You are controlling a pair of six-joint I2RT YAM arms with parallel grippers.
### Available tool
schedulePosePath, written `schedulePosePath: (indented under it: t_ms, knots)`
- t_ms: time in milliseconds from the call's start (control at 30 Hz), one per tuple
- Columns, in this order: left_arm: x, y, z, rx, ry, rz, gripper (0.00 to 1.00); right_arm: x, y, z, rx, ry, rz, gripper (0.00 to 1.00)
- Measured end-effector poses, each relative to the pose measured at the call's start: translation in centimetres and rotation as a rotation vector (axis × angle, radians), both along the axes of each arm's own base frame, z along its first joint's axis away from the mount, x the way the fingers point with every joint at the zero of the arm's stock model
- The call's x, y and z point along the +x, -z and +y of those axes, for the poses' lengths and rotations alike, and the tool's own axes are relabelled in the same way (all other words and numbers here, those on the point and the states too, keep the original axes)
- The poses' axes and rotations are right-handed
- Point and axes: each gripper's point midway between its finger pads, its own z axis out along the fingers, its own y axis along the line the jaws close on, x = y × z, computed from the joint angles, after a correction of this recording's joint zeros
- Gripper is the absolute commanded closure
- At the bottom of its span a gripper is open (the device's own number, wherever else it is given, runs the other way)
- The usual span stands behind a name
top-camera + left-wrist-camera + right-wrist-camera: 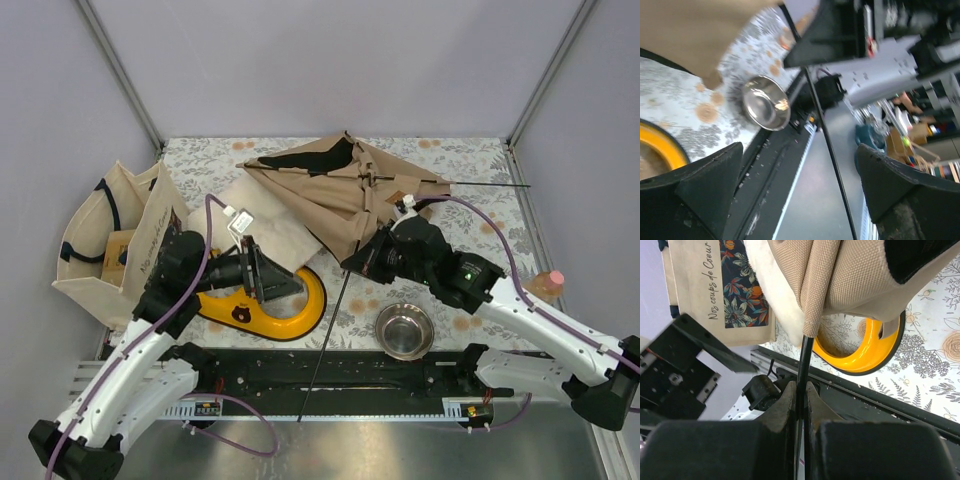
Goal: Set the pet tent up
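Note:
The pet tent (335,190) lies collapsed at the back of the table, tan canvas with black lining showing. One thin black pole (325,340) runs from under the canvas down over the near rail; another sticks out to the right (490,185). My right gripper (352,262) is shut on the first pole just below the canvas hem; in the right wrist view the pole (805,352) passes between the closed fingers (788,400). My left gripper (268,275) stands wide open beside the yellow ring, holding nothing. In the left wrist view the pole (832,165) crosses between its spread fingers (705,192) without touching them.
A cream printed tote bag (110,235) stands at the left. A white fluffy cushion (270,225) lies under the tent's left side. A yellow ring-shaped bowl (285,315) and a steel bowl (404,328) sit near the front rail. A pink-capped bottle (548,283) is at the right edge.

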Motion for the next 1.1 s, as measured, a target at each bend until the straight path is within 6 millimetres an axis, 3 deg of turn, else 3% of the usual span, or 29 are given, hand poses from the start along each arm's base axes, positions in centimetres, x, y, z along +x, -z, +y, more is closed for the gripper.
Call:
schedulePosePath:
  t_ms: [233,367,500,700,767,833,867,900,933,1067,1100]
  knots:
    - [-5.3,1.3,-2.6,-0.072,0.233,0.047,0.01,0.9,-1.0,1.0,-0.011,0.003,0.009,1.0]
    - [-6.7,2.4,-4.1,-0.056,0.276,0.088,0.02,1.2,-1.0,1.7,-0.016,-0.005,0.018,1.0]
    - [-7.0,2.4,-5.2,-0.054,0.276,0.067,0.29,1.1,-0.6,1.7,-0.025,-0.012,0.03,1.0]
    - [-6.5,3.9,-6.6,-0.008,0.256,0.108,0.43,0.8,-0.4,1.8,-0.029,-0.023,0.038,1.0]
    - [-6.8,4.5,-7.0,0.011,0.266,0.12,0.61,0.8,-0.4,1.8,-0.031,-0.023,0.04,1.0]
    - [-7.2,4.9,-7.4,0.023,0.275,0.129,0.91,0.9,-0.2,1.8,-0.036,-0.024,0.041,1.0]
    - [-7.3,5.0,-7.5,0.024,0.28,0.132,1.0,0.9,-0.1,1.7,-0.045,-0.025,0.041,1.0]
    - [-7.5,5.0,-7.7,0.024,0.286,0.132,1.0,0.9,0.1,1.7,-0.053,-0.027,0.043,1.0]
    - [-7.6,5.1,-7.8,0.03,0.281,0.142,1.0,0.9,0.1,1.7,-0.058,-0.029,0.044,0.94]
    - [-7.4,5.8,-8.1,0.055,0.257,0.159,1.0,0.8,0.5,1.2,-0.092,-0.033,0.037,0.3]
    - [-7.3,5.8,-8.1,0.056,0.246,0.161,1.0,0.7,0.6,1.1,-0.101,-0.042,0.031,0.2]
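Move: The black tent pole slants down and back from the right hand's closed fingers; its bare stretch that the left hand goes for lies about 9 cm to the left hand's right, 7 back and 6 lower, and some 10 back, 5 left and 5 below the right hand. The yellow tray is roughly 10 cm ahead, 8 left and 26 below the left hand. The steel bowl is about 25 right, 3 ahead and 25 below the left hand. The tent pole, still pinched and held nearly in place by the right hand, is taken lower down by the left: wide open, that hand draws back about 7 cm while starting right, then goes on right and down, turning some 15 degrees clockwise, and shuts its fingers on the pole. At the end the right fingers open about halfway. ##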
